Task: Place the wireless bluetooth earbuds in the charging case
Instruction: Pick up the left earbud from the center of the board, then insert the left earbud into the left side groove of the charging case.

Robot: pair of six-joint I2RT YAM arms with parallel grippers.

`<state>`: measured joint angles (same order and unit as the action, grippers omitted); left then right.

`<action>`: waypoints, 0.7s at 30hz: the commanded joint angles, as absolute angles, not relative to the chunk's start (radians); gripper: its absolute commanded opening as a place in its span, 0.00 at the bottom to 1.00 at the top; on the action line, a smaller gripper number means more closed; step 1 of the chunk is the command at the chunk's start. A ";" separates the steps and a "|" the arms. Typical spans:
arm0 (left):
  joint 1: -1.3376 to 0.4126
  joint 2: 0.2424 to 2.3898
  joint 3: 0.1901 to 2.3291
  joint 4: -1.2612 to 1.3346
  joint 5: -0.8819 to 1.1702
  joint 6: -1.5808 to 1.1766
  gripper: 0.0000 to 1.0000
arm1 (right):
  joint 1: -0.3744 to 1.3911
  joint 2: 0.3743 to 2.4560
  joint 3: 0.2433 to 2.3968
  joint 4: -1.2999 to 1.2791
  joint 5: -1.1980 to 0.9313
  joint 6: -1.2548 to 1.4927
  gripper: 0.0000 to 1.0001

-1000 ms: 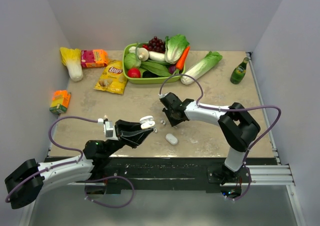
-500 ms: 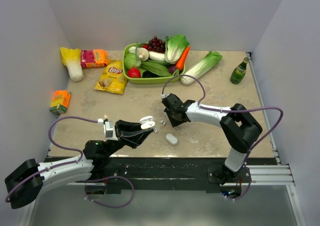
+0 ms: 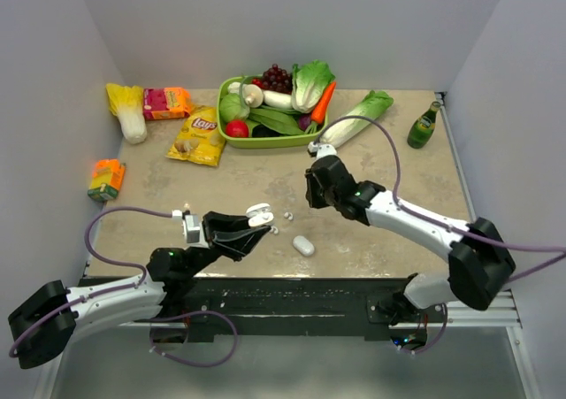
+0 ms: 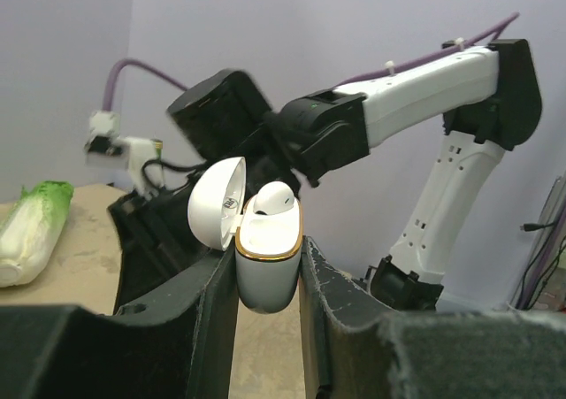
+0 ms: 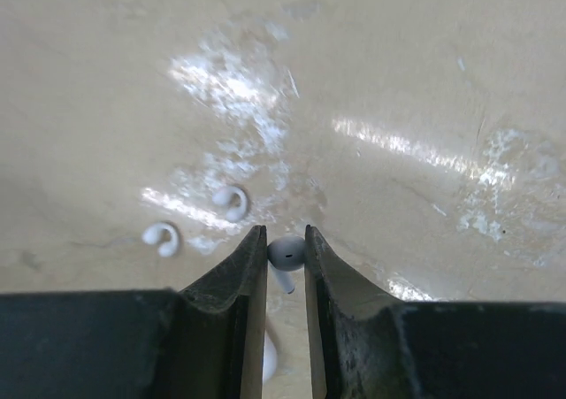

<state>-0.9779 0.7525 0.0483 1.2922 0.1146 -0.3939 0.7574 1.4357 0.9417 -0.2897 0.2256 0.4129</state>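
Note:
My left gripper point(image 4: 268, 251) is shut on the white charging case point(image 4: 267, 262), holding it upright above the table's near edge with its lid flipped open. One white earbud point(image 4: 272, 200) sits in the case. From above, the case point(image 3: 259, 213) shows at the tips of the left gripper point(image 3: 252, 226). My right gripper point(image 5: 285, 234) is shut on a second white earbud point(image 5: 286, 250), stem pointing toward the wrist, lifted above the table. In the top view the right gripper point(image 3: 315, 195) hangs to the right of the case and apart from it.
Two small white hook-shaped pieces point(image 5: 232, 202) point(image 5: 162, 237) lie on the table under the right gripper. A closed white case point(image 3: 303, 245) rests near the front edge. At the back stand a green tray point(image 3: 265, 140) of vegetables, a chips bag point(image 3: 197, 135), a cabbage point(image 3: 358, 118) and a green bottle point(image 3: 424, 126).
The right arm has risen and swung its elbow out to the right, carrying the earbud up off the table. The left arm and the case have stayed still.

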 commanded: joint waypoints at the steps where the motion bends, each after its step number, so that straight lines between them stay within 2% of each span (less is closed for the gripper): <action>1: -0.985 0.752 -0.176 1.505 0.063 -0.322 0.00 | 0.758 1.275 0.911 -0.163 0.221 0.451 0.00; 9: -0.983 0.935 -0.078 1.659 -0.058 -0.183 0.00 | 0.758 1.001 0.802 0.076 0.104 0.491 0.00; 16: -0.983 1.176 0.067 1.877 -0.058 -0.114 0.00 | 0.759 0.907 0.765 0.233 0.003 0.502 0.00; 21: -0.983 1.273 0.152 1.898 -0.051 -0.074 0.00 | 0.759 0.864 0.755 0.288 -0.029 0.511 0.00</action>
<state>-0.9779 1.2385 0.0639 1.2625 -0.0402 -0.1459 0.7582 0.9062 0.7670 0.1661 0.0296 0.4919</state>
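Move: The open charging case, held in the left fingers, is roughly 15 cm back, 11 cm left and 18 cm above the right hand, which already pinches the earbud; from the left hand that earbud is about 15 cm ahead, 11 cm right, 18 cm down. Some 10 cm below the right hand lie a near earbud (2 ahead, 6 left), a far earbud (2 back, 9 left) and a white box (6 back, 1 left). Right hand lifts its pinched earbud about 20 cm, tipping upward, as left lowers the case 15 cm, forward. ##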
